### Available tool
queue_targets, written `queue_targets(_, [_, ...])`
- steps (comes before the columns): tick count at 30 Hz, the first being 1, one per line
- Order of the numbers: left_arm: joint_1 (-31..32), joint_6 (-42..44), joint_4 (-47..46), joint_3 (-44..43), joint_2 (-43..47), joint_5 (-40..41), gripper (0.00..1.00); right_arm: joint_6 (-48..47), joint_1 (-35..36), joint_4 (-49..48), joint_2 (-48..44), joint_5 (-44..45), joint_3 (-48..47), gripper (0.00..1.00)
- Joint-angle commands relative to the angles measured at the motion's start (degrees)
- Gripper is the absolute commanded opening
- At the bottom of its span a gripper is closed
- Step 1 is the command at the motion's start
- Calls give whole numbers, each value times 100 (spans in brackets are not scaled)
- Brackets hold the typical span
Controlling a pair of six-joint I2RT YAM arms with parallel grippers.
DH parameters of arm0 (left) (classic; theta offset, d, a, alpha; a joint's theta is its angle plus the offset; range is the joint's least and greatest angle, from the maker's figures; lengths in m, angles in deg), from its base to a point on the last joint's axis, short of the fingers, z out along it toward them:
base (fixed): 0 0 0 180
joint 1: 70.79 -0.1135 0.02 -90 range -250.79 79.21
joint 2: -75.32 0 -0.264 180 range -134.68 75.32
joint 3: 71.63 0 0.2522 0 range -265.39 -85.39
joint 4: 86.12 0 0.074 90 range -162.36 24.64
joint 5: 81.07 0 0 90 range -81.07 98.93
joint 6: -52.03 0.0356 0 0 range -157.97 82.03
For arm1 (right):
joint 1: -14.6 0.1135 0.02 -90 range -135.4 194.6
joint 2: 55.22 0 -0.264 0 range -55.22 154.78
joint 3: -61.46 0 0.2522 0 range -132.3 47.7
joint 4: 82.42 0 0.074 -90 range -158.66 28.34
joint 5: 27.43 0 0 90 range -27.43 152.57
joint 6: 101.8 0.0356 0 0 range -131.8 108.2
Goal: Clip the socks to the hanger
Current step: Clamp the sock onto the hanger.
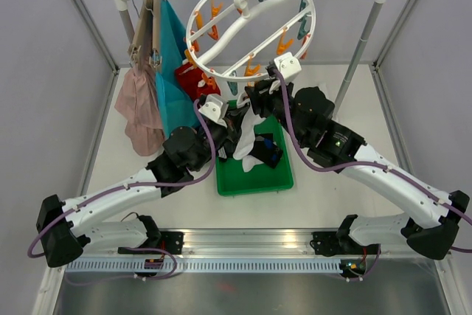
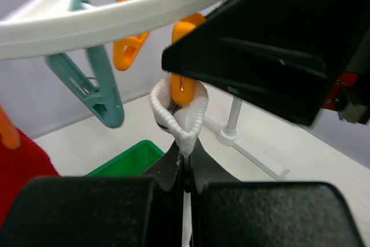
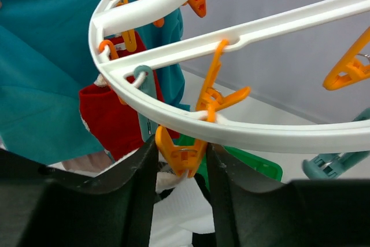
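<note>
The white round hanger (image 1: 228, 33) hangs from the rail with orange and teal clips. My left gripper (image 2: 186, 160) is shut on the white cuff of a sock (image 2: 185, 122) and holds it up under an orange clip (image 2: 184, 88). My right gripper (image 3: 181, 154) has a finger on each side of that orange clip (image 3: 184, 153), just below the hanger's rim (image 3: 260, 134). The clip's tip rests on the white sock cloth (image 3: 179, 212). From above, both grippers (image 1: 247, 108) meet under the ring's lower edge. A red sock (image 1: 193, 79) hangs clipped at the ring's left. Dark socks (image 1: 265, 149) lie in the tray.
A green tray (image 1: 254, 178) sits on the table below the grippers. A teal cloth (image 1: 173, 57) and a pink garment (image 1: 140, 105) hang at the rail's left end. A teal clip (image 2: 95, 93) dangles left of the held sock. The rail's right post (image 1: 361, 49) stands nearby.
</note>
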Motion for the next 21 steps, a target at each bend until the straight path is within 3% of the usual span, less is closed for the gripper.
queue_targets(1, [46,-354,363,-434,119,498,2,324,31,279,-128,-95,-275,46])
queue_targets(7, [46,-601,909,-495,514,1421,2,781,31,737,-584,-192,-39,64])
queue_targets(14, [38,-636,1822,-793,769,2362,3,1027,31,1089,-1112,-105,480,67])
queue_targets(21, [37,-733,2508,-1154,849,3180,7,1080,31,1397,-990,54,989,67])
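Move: The left hand still pinches the white sock's cuff at the hanger's near rim; the orange clip on the cuff sits about 4 cm ahead, 3 cm right and 3 cm above that hand. That clip is between the right hand's fingers. From the right hand, a teal clip hangs some 5 cm left and 1 cm ahead, at its height; the red sock is roughly 14 cm left, 3 cm ahead and 5 cm lower. The right hand spreads its fingers and lets go of the orange clip, easing back and right about 4 cm each way and then sinking nearly 4 cm below the rim. The left hand keeps its pinch on the white cuff and sweeps it left about 10 cm, rising slightly and swinging its wrist some 25 degrees counter-clockwise, so that the clipped cuff draws the rim along. ##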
